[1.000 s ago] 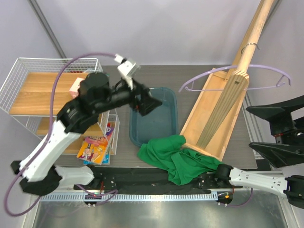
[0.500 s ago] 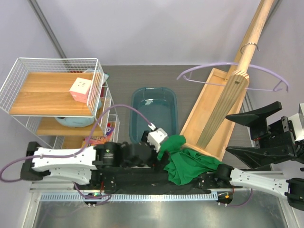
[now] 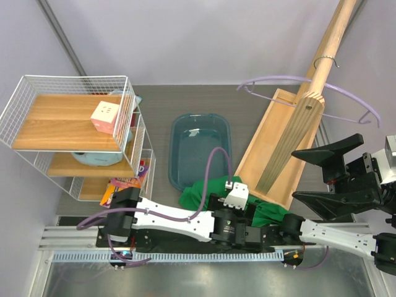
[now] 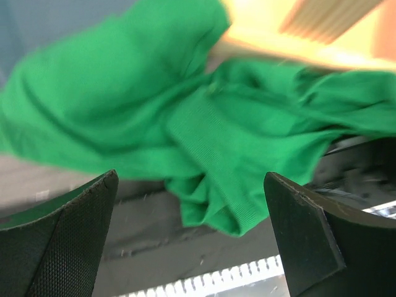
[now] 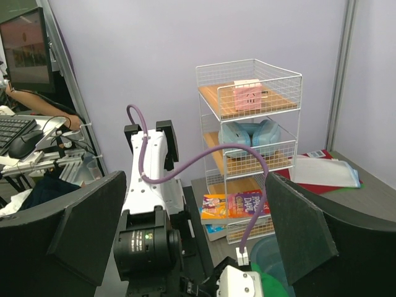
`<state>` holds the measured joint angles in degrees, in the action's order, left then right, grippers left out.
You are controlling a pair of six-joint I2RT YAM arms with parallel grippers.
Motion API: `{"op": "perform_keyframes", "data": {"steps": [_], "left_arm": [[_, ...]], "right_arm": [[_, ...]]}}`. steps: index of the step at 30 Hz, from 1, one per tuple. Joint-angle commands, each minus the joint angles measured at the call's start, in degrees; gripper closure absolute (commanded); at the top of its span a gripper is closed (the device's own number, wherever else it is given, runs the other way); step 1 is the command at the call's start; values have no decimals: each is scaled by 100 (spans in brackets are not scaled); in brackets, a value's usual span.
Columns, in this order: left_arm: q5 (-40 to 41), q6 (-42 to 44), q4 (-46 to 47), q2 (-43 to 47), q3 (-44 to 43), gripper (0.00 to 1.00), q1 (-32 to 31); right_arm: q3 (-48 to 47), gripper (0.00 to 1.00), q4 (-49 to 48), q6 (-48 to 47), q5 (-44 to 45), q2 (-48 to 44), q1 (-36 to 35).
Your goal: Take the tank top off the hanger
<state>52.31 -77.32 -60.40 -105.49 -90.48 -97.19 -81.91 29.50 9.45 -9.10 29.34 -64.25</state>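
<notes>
The green tank top (image 3: 202,192) lies crumpled on the table at the front edge, against the foot of the wooden stand, and fills the left wrist view (image 4: 185,105). The lilac hanger (image 3: 278,78) hangs bare from the slanted pole by its metal hook (image 3: 325,60). My left arm lies low along the front edge. Its gripper (image 4: 190,179) is open just short of the fabric's near folds, with nothing between the fingers. My right gripper (image 3: 297,176) is open at the right edge, pointing left, apart from both things; it frames the left arm in its own view (image 5: 197,179).
A teal bin (image 3: 201,116) sits mid-table behind the tank top. A white wire shelf (image 3: 18,99) at the left carries a pink box (image 3: 105,116), with books (image 3: 127,184) below. The wooden stand (image 3: 278,142) and its pole (image 3: 331,43) take up the right side.
My left arm dropped from over the bin to the front edge, slid right along the tank top and opened wider. The right gripper came further into view. The hanger swayed slightly.
</notes>
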Motion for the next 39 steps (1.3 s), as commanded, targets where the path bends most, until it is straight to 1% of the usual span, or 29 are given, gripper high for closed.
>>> {"op": "perform_keyframes", "data": {"steps": [1,2,4,5,6,8,10,11,12,13,14,17,18,21,22,24,25,27,29,33,34,39], "left_arm": [[-546,-1592,-1105,-77,-76,0,138],[-564,-1898,-1149,-59,-32,0,139],[-740,-2041,-921,142,309,0,139],[-792,-2329,-825,247,442,0,147],[-880,-2419,-676,327,574,0,156],[-1021,-2420,51,563,1090,0,331],[-1380,-2375,789,652,1426,0,611],[-1364,-2419,854,644,1506,0,665],[-1242,-2506,811,592,1446,0,675],[-928,-2577,663,530,1349,0,683],[-829,-2604,479,382,1218,0,692],[-670,-2613,468,126,857,0,736],[-661,-2630,477,-40,682,0,728],[-1108,-2823,503,-357,610,0,798],[-1170,-3085,381,-384,601,0,789],[-1171,-3429,-189,-402,549,0,789],[-1119,-3735,-400,-411,418,0,789],[-821,-3895,-883,-411,277,0,693],[-740,-4115,-1000,-419,241,0,657],[-986,-4134,-430,-358,723,0,736],[-986,-4107,-124,-314,829,0,762],[-890,-3888,581,-200,1278,0,877]], "right_arm": [[131,0,-304,83,23,-60,26],[149,0,-304,83,23,-78,26],[219,0,-322,92,31,-104,26],[245,0,-348,92,23,-122,26],[341,0,-418,100,14,-139,26],[430,0,-488,118,-47,-157,26],[491,0,-533,136,-56,-148,26],[492,0,-524,144,-56,-139,26],[483,0,-533,162,-65,-139,26],[474,1,-524,171,-65,-148,26],[465,0,-533,171,-74,-157,26],[456,0,-541,162,-100,-175,26],[465,0,-541,171,-92,-175,26],[457,0,-533,153,-57,-157,26],[448,0,-524,162,-56,-140,26],[413,0,-472,162,-74,-139,26],[421,0,-471,162,-83,-157,26],[465,0,-480,171,-65,-236,35],[544,0,-524,180,-39,-271,26],[597,0,-568,206,-48,-324,26],[615,0,-576,215,-39,-324,26],[624,0,-594,232,-48,-298,18]]}}
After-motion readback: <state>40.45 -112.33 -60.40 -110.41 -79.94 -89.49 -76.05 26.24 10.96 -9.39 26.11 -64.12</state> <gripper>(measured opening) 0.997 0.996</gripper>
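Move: The crumpled tank top lies about 14 cm below the open left hand, its middle roughly 4 cm ahead and 2 cm to the left. From that hand the tub stands some 24 cm ahead and 14 cm left, the wooden stand's base about 25 cm ahead and 13 cm right. From the high right hand, the tank top is roughly 8 cm ahead, 6 cm left and 51 cm below. The open left hand sinks about 10 cm towards the tank top, edging left, turning some 30 degrees counter-clockwise. ##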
